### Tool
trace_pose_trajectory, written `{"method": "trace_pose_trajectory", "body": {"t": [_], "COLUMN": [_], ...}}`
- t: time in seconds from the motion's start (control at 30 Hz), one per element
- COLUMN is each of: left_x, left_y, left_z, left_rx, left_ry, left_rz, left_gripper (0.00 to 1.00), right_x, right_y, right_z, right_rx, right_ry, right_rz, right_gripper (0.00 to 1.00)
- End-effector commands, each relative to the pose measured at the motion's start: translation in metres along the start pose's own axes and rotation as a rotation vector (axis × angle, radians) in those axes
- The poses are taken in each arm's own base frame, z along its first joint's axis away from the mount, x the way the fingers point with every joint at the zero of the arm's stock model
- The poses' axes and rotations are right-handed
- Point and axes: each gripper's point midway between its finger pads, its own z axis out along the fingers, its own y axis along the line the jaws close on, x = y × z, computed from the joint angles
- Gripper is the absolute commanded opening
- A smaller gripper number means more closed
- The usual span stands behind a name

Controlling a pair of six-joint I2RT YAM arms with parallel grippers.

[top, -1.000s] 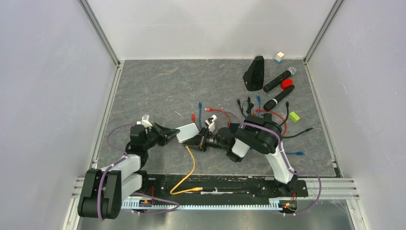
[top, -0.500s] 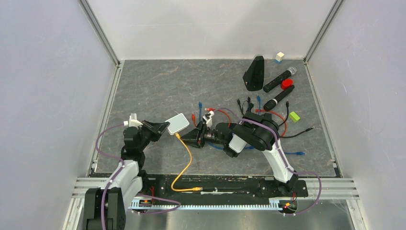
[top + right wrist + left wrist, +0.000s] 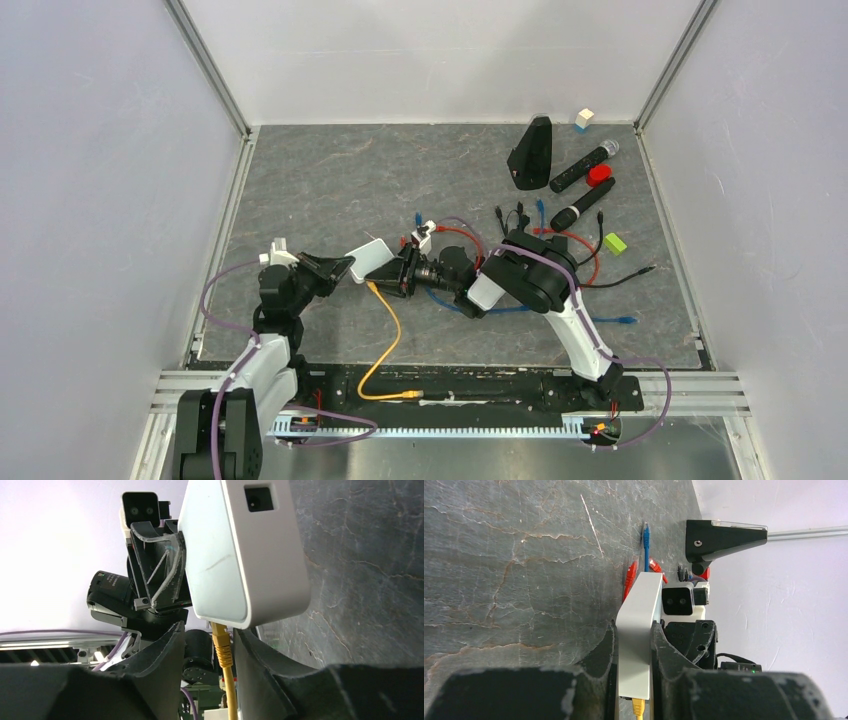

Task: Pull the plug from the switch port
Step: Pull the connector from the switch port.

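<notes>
My left gripper [image 3: 345,268] is shut on a white switch [image 3: 368,256], holding it off the mat. In the left wrist view the switch [image 3: 639,625] stands edge-on between the two fingers of the left gripper [image 3: 634,647], with a yellow plug [image 3: 638,707] in its near end. The plug's yellow cable [image 3: 388,340] hangs down to the front rail. My right gripper [image 3: 400,272] sits at the switch's right end. In the right wrist view the right gripper [image 3: 210,634] is open, its fingers either side of the plug [image 3: 221,642], just below the switch [image 3: 245,550]; the plug lies close to the right finger.
Loose red, blue and black cables [image 3: 470,238] lie behind the right arm. A black wedge stand [image 3: 530,152], two microphones [image 3: 583,165], a red cap [image 3: 600,175], a green block [image 3: 614,243] and a white cube [image 3: 585,118] sit at the back right. Walls close in on both sides.
The left gripper drew the switch back to the left and up. The right gripper opened and followed left, its fingers now round the plug.
</notes>
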Motion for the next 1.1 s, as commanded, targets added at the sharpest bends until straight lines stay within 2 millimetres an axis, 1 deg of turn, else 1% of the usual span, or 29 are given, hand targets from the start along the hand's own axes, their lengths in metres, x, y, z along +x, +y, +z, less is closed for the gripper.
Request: {"method": "trace_pose_trajectory", "body": {"t": [0.0, 0.1, 0.3, 0.37, 0.43, 0.5, 0.53, 0.6, 0.67, 0.73, 0.8, 0.9, 0.97, 1.0, 1.03, 1.07], "left_x": [-0.005, -0.006, -0.007, -0.006, -0.006, -0.006, -0.006, -0.005, -0.003, -0.004, -0.005, -0.014, -0.021, -0.027, -0.032, -0.037], "left_y": [-0.012, -0.012, -0.014, -0.013, -0.013, -0.014, -0.013, -0.013, -0.011, -0.010, -0.012, -0.018, -0.023, -0.026, -0.026, -0.026], "left_z": [0.000, 0.001, 0.002, 0.002, 0.002, 0.002, 0.001, 0.001, 0.001, 0.001, 0.001, 0.005, 0.010, 0.013, 0.017, 0.020], "left_rx": [0.054, 0.054, 0.062, 0.061, 0.061, 0.064, 0.064, 0.064, 0.060, 0.058, 0.061, 0.068, 0.074, 0.075, 0.061, 0.054], "left_ry": [-0.021, -0.021, -0.023, -0.024, -0.023, -0.022, -0.022, -0.018, -0.013, -0.016, -0.023, -0.044, -0.061, -0.074, -0.087, -0.101], "left_rz": [0.023, 0.023, 0.022, 0.020, 0.019, 0.020, 0.020, 0.021, 0.018, 0.018, 0.023, 0.054, 0.065, 0.073, 0.081, 0.090], "left_gripper": [0.02, 0.02, 0.02, 0.02, 0.02, 0.02, 0.02, 0.02, 0.02, 0.02, 0.02, 0.02, 0.02, 0.02, 0.02, 0.02], "right_x": [0.000, 0.001, 0.002, 0.001, 0.000, 0.000, -0.001, -0.002, -0.004, -0.003, 0.002, 0.017, 0.034, 0.043, 0.055, 0.063], "right_y": [0.002, 0.004, 0.007, 0.008, 0.008, 0.008, 0.009, 0.012, 0.014, 0.010, 0.003, -0.021, -0.032, -0.031, -0.035, -0.033], "right_z": [0.004, 0.001, 0.001, 0.001, 0.001, 0.001, 0.002, 0.003, 0.005, 0.008, 0.009, -0.003, -0.017, -0.023, -0.032, -0.038], "right_rx": [-0.012, -0.015, -0.030, -0.032, -0.032, -0.033, -0.038, -0.050, -0.048, -0.021, 0.018, 0.123, 0.157, 0.147, 0.154, 0.138], "right_ry": [0.007, 0.004, 0.003, 0.001, 0.001, -0.002, -0.003, -0.007, -0.008, 0.004, 0.034, 0.084, 0.122, 0.143, 0.166, 0.182], "right_rz": [-0.016, -0.016, -0.018, -0.015, -0.013, -0.009, -0.008, -0.004, -0.005, -0.011, -0.018, -0.039, -0.030, -0.016, 0.009, 0.027], "right_gripper": [0.39, 0.36, 0.22, 0.21, 0.16, 0.08, 0.06, 0.06, 0.00, 0.00, 0.00, 0.00, 0.00, 0.00, 0.00, 0.00]}}
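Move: The yellow plug, still in the switch port, sits almost exactly at the right hand's point, some 1 cm lower between the part-open fingertips. The white switch's middle is about 5 cm ahead of the right hand and level sideways. On the table some 8 cm below lies a red plug, about 10 cm ahead and 5 cm to the right. The left hand grips the switch's left edge; the yellow plug lies roughly 4 cm back and 4 cm to its right. The right hand sinks slightly as its half-open fingers close on the yellow plug from above and below, then holds still while the left hand keeps its grip on the switch. Once the grip has settled, the right hand draws the plug down and back out of the port, also easing to its right at the very end, about 2 cm down and 1 cm back in all, while the left hand lowers the switch by a little over a centimetre. ##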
